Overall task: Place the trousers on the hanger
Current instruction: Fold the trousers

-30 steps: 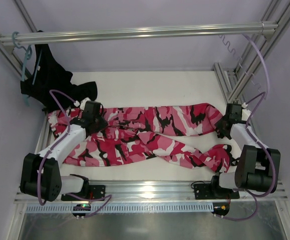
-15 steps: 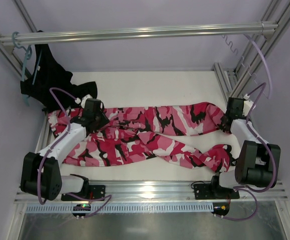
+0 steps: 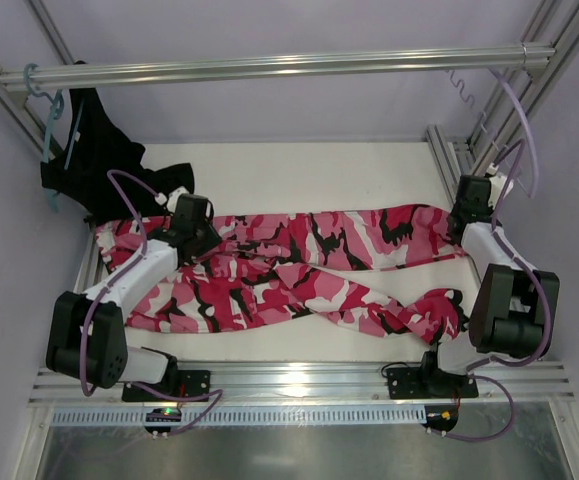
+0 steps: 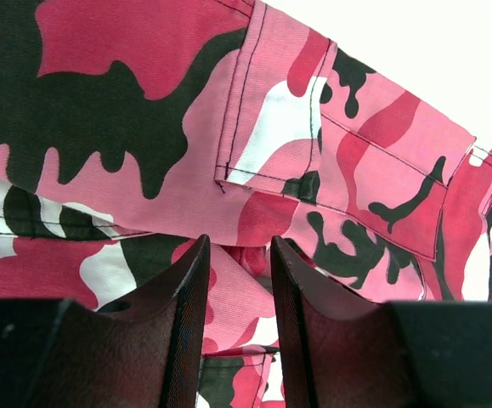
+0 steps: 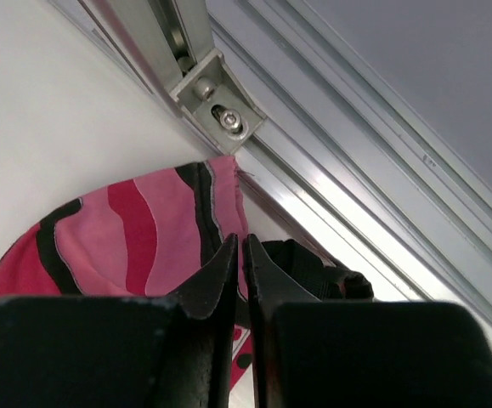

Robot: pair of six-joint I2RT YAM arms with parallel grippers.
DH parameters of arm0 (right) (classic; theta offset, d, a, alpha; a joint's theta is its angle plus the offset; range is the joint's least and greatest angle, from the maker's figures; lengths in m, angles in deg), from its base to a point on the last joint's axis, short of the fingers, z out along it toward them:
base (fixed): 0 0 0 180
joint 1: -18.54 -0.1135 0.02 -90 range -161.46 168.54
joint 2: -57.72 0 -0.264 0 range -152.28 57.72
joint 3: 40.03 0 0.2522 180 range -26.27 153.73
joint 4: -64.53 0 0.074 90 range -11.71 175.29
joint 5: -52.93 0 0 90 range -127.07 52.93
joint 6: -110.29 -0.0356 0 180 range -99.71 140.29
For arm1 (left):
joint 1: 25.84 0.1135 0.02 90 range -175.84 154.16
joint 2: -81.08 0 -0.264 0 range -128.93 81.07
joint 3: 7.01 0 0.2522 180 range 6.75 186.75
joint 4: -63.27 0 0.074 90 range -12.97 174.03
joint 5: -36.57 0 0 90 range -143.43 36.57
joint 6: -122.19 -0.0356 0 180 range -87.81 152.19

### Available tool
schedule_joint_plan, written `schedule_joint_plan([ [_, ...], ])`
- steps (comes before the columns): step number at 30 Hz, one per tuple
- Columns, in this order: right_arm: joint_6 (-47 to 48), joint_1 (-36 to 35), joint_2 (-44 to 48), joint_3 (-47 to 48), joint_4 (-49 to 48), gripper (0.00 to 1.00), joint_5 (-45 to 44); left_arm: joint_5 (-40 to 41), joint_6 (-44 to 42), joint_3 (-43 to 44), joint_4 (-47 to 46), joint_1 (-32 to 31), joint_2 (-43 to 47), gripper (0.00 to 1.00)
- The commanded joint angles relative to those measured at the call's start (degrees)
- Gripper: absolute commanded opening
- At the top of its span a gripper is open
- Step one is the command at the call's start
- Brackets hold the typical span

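The pink, crimson, white and black camouflage trousers [image 3: 309, 265] lie spread across the white table, legs running left to right. My left gripper [image 3: 201, 238] is above their left part. In the left wrist view the trousers [image 4: 144, 110] show through the narrow gap between its fingers [image 4: 239, 242]. My right gripper [image 3: 461, 222] sits at the far right end of one leg, shut on the hem [image 5: 118, 229] at its fingertips [image 5: 240, 240]. The pale hanger [image 3: 466, 97] shows faintly, hanging from the rail's right end.
A plain black garment [image 3: 99, 160] hangs on a teal hanger [image 3: 47, 115] at the rail's [image 3: 269, 66] left end. Aluminium frame posts [image 3: 449, 160] and a bracket [image 5: 216, 98] stand close beside my right gripper. A small black object [image 5: 313, 263] lies by the frame.
My right gripper has shut on the leg's hem and moved right and back, drawing that end toward the frame. My left gripper has shifted slightly back and right above the trousers.
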Motion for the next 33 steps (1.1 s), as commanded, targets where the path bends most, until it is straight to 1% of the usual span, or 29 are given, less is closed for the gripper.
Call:
schedule_joint_plan([
  [1,2.9,0.2,-2.2,4.3,-4.5,0.11,-1.0,2.4,0.0,2.4,-1.9,-0.3,-0.5,0.35],
  [4,3.7,0.2,-5.8,7.7,-2.1,0.12,-3.8,3.4,-0.7,3.0,-0.8,-0.2,-0.7,0.35],
  [6,4.0,0.2,-6.2,8.4,-1.8,0.15,-6.0,4.3,-1.2,3.8,0.2,-0.2,-0.4,0.35],
  [7,3.5,0.2,-6.1,9.1,-0.4,0.22,-6.7,4.6,-1.7,3.9,0.5,-0.2,-0.2,0.35],
  [9,-0.1,0.2,-5.7,10.3,3.1,0.32,-7.1,7.8,-2.2,5.1,2.1,-1.2,0.8,0.36],
  [10,-1.8,0.2,-5.0,11.7,8.0,0.4,-6.5,8.9,-2.1,5.4,2.4,-1.3,1.2,0.36],
  [11,-4.1,0.2,-4.7,12.5,11.5,0.41,-6.1,8.8,-1.9,5.6,2.6,-1.5,1.5,0.37],
  [12,-9.7,0.2,-4.4,13.5,15.7,0.43,-6.4,8.6,-1.7,5.9,2.7,-1.6,1.8,0.4],
  [13,-12.4,0.2,-4.0,14.8,23.3,0.43,-6.6,8.7,-1.2,6.2,3.9,-1.9,2.1,0.43],
  [15,-17.9,0.2,-2.5,15.4,30.0,0.43,-6.5,9.9,-1.1,6.9,5.4,-2.7,2.5,0.49],
  [16,-21.6,0.2,-1.7,14.5,34.0,0.44,-4.4,10.2,-0.5,7.0,7.1,-2.9,3.0,0.51],
  [18,-23.4,0.2,1.5,12.4,35.1,0.44,-0.7,10.4,0.3,6.5,8.8,-3.0,4.2,0.55],
  [20,-25.1,0.1,3.6,9.1,35.9,0.44,3.5,11.6,2.2,4.9,11.2,-3.0,7.1,0.56],
  [22,-25.2,0.1,7.0,5.5,35.0,0.44,5.5,15.4,4.0,2.9,13.1,-3.0,9.4,0.56],
  [23,-25.3,0.1,7.9,4.5,34.7,0.44,6.0,17.1,4.6,2.3,15.9,-2.9,11.6,0.57],
  [25,-24.2,0.1,9.8,1.4,32.8,0.43,7.8,22.2,6.5,1.5,19.4,-2.7,13.8,0.6],
  [26,-23.4,0.1,10.1,0.5,32.3,0.43,9.0,22.7,9.9,0.4,20.9,-1.6,16.1,0.63],
  [27,-22.8,0.1,10.3,-0.3,31.8,0.43,9.5,22.1,11.3,-0.7,22.7,-0.8,17.3,0.63],
  [28,-22.4,0.1,10.2,-1.1,31.7,0.43,9.6,19.1,12.7,-2.2,22.5,0.0,18.3,0.63],
  [29,-22.1,0.1,10.2,-1.2,31.7,0.43,10.3,16.7,14.7,-5.6,22.1,1.9,20.6,0.63],
  [31,-21.2,0.1,10.2,-1.9,30.7,0.43,12.3,13.0,16.8,-8.5,21.3,3.9,21.7,0.64],
  [32,-20.8,0.1,10.2,-2.0,30.3,0.44,13.6,11.9,17.5,-10.9,21.4,7.6,21.8,0.65],
  [33,-20.1,0.1,10.2,-2.1,30.1,0.43,14.9,10.5,17.7,-11.8,21.6,10.0,21.1,0.65],
])
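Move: The upper trouser leg's end is already pinched in the right fingers. The lower leg's end lies some 21 cm back and 5 cm left of that hand, about 5 cm below. From the left hand, the near corner of the waist end is about 18 cm left and 18 cm back, and the waist end's middle about 21 cm left and 5 cm back, both roughly 3 cm below. The black garment lies about 14 cm ahead and 10 cm left of it, level with the waist. The upper leg's end is drawn another 2 cm or so forward and out to the right, then let go as the right fingers open. That hand swings back and left towards the lower leg's end, some 15 cm, sinking late and turning more steeply down. The left hand lifts about 5 cm off the crumpled upper part, opening wider, then sweeps back and left about 12 cm over the cloth towards the waist end's near corner, sinking again and turning some 20 degrees counter-clockwise. ##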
